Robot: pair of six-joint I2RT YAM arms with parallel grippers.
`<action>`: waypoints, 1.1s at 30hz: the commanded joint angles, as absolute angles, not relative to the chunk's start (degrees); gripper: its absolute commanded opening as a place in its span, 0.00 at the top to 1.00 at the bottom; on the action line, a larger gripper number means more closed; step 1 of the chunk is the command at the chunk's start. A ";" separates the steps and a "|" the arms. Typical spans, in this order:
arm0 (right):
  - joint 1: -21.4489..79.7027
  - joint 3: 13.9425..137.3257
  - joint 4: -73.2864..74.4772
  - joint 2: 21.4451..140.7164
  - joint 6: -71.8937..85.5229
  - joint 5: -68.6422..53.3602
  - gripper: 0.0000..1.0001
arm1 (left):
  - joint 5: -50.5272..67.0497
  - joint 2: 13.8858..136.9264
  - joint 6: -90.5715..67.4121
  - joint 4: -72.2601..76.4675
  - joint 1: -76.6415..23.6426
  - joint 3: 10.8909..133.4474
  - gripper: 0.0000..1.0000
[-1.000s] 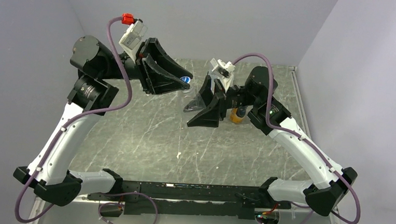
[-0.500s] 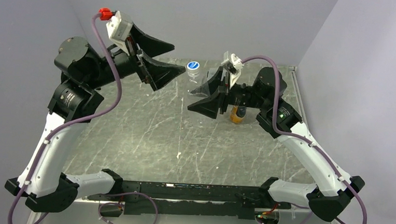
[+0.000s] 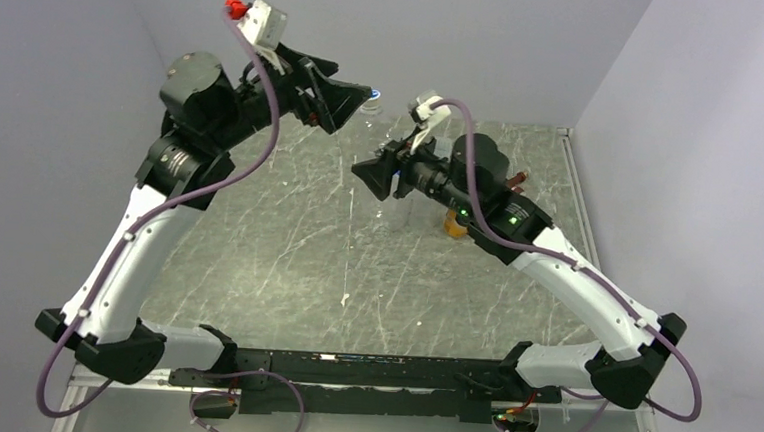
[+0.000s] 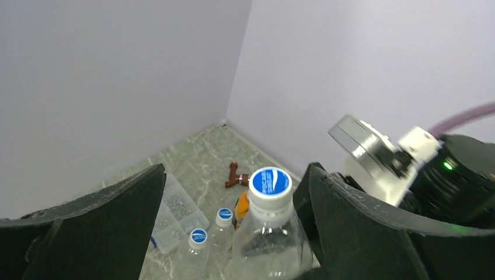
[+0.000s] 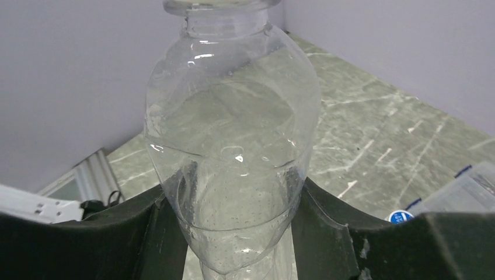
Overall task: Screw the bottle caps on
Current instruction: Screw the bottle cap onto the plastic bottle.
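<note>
A clear bottle [image 5: 233,163] is gripped low on its body by my right gripper [image 5: 233,204], whose fingers press both sides. Its blue cap [image 4: 269,182] sits on the neck. My left gripper [image 4: 236,169] is open, its fingers [image 4: 117,210] standing wide on either side of the cap without touching it. From above, the left gripper [image 3: 343,98] hangs just left of the raised cap [image 3: 372,95], and the right gripper [image 3: 375,176] is below it. Two more capped clear bottles [image 4: 225,219] and an orange bottle [image 4: 242,204] stand on the table underneath.
A flat clear plastic box [image 4: 175,210] lies near the back wall. A small brown piece [image 4: 234,175] rests beyond the bottles. The orange bottle [image 3: 455,223] stands under the right arm. Walls close the table at the back and sides.
The left gripper let go of the cap, opened wide, drew away left, then came back around the cap. The right gripper turned and moved the bottle down and back.
</note>
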State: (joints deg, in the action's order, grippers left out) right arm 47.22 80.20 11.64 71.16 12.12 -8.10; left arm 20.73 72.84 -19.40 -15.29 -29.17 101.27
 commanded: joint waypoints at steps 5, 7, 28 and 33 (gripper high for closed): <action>50.90 83.85 11.21 74.51 9.30 7.66 0.65 | 16.31 73.89 -19.91 -13.92 -29.09 101.52 0.06; 51.35 84.07 11.16 75.03 9.02 9.02 0.65 | 15.29 74.19 -19.80 -15.16 -29.09 101.80 0.08; 53.61 86.48 11.78 78.57 7.71 13.26 0.67 | 15.15 77.54 -21.79 -17.28 -29.18 101.21 0.29; 53.61 86.70 11.77 78.97 7.55 13.36 0.67 | 15.57 78.25 -21.96 -18.27 -29.18 101.77 0.30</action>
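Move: The bottle cap, already sitting on the clear bottle held by the right hand, lies just past the left fingertips: about 5 cm to the left hand's right, 2 cm ahead and 2 cm lower. From the right hand it is roughly 12 cm up and 2 cm ahead. Far below the left hand, by about 42 cm, the orange bottle stands 16 cm ahead and 24 cm right; the parts case lies 30 cm ahead, 17 cm right and 50 cm down. Left fingers, closing partway, near the cap about 5 cm forward and down; the right arm carries the bottle likewise. ##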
